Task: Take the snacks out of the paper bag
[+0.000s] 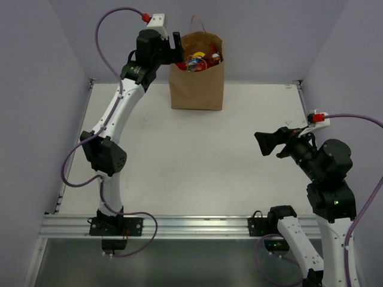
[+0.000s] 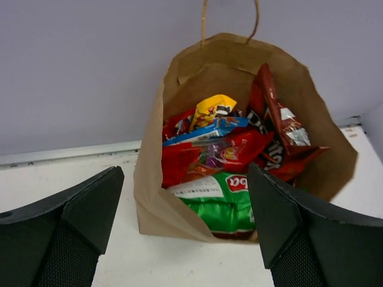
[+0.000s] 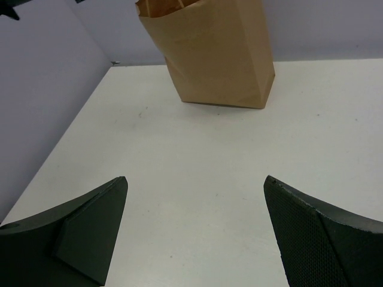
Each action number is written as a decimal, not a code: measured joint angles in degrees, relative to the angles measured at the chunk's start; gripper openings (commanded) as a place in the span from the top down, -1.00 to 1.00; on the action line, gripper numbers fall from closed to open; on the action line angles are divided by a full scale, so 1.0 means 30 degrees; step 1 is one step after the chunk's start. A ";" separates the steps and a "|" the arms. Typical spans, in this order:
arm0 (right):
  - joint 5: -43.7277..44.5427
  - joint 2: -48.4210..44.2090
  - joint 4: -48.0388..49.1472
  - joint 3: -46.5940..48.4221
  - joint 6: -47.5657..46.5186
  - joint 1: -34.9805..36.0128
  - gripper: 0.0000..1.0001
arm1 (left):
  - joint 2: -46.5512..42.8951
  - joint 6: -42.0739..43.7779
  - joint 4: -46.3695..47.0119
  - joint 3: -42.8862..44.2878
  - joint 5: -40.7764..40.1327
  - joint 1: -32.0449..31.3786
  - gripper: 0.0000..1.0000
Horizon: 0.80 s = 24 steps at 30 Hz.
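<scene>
The brown paper bag (image 1: 197, 84) stands upright at the back of the table, its mouth open and full of snacks (image 1: 200, 60). In the left wrist view the paper bag (image 2: 149, 179) holds a green-white chip bag (image 2: 224, 200), red-orange Doritos bags (image 2: 281, 128), a red bag (image 2: 179, 164), and blue (image 2: 203, 133) and yellow (image 2: 212, 107) candy packets. My left gripper (image 1: 177, 46) is open and empty, raised beside the bag's left rim; it also shows in the left wrist view (image 2: 185, 203). My right gripper (image 1: 267, 143) is open and empty, hovering over the table at the right, facing the bag (image 3: 212, 54); it also shows in the right wrist view (image 3: 195, 197).
The white table (image 1: 197, 161) is walled in by pale purple panels at the back and both sides. A metal rail (image 1: 179, 226) runs along the near edge, with both arm bases on it.
</scene>
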 measured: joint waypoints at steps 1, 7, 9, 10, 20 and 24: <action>-0.0160 0.0022 0.0051 -0.0102 0.0007 0.0000 -0.98 | 0.0525 0.0080 0.0328 0.0219 -0.0444 -0.0087 -0.71; -0.0721 -0.0124 0.0415 -0.0867 0.0007 0.0000 -0.98 | 0.2696 0.0845 0.2222 0.0415 -0.2521 -0.0153 -0.43; -0.0758 -0.0328 0.0525 -0.1180 0.0000 0.0000 -0.98 | 0.3213 0.1042 0.2565 0.0415 -0.2834 -0.0138 -0.34; -0.0787 -0.0423 0.0597 -0.1333 0.0000 0.0000 -0.98 | 0.3439 0.1173 0.2696 0.0415 -0.2907 -0.0131 -0.20; -0.0794 -0.0867 0.1042 -0.1880 -0.0007 0.0000 -0.98 | 0.4051 0.1814 0.3410 0.0415 -0.2790 -0.0211 1.00; -0.0794 -0.0925 0.1042 -0.1880 -0.0015 0.0000 -0.98 | 0.3891 0.1814 0.3330 0.0270 -0.2608 -0.0219 1.00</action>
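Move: The paper bag's left rim, near its front corner, is some 7 cm ahead of the left hand, level with it sideways and about 8 cm lower. In the mouth, the green packet is roughly 9 cm ahead and 8 to the right, the red packet some 12 ahead and 8 right, and the brown packet about 14 ahead and 14 right, all a little below the rim. From the right hand the left rim is about 38 cm ahead, 31 left and 7 below. The left fingers shut on the left rim of the paper bag, pinching its thin wall between the tips near the front corner. To get there the wide-open hand pushes forward about 6 cm while sinking roughly 8 cm, the wrist turning slightly counter-clockwise and rolling a few degrees; it then holds its place as the fingers finish closing. ##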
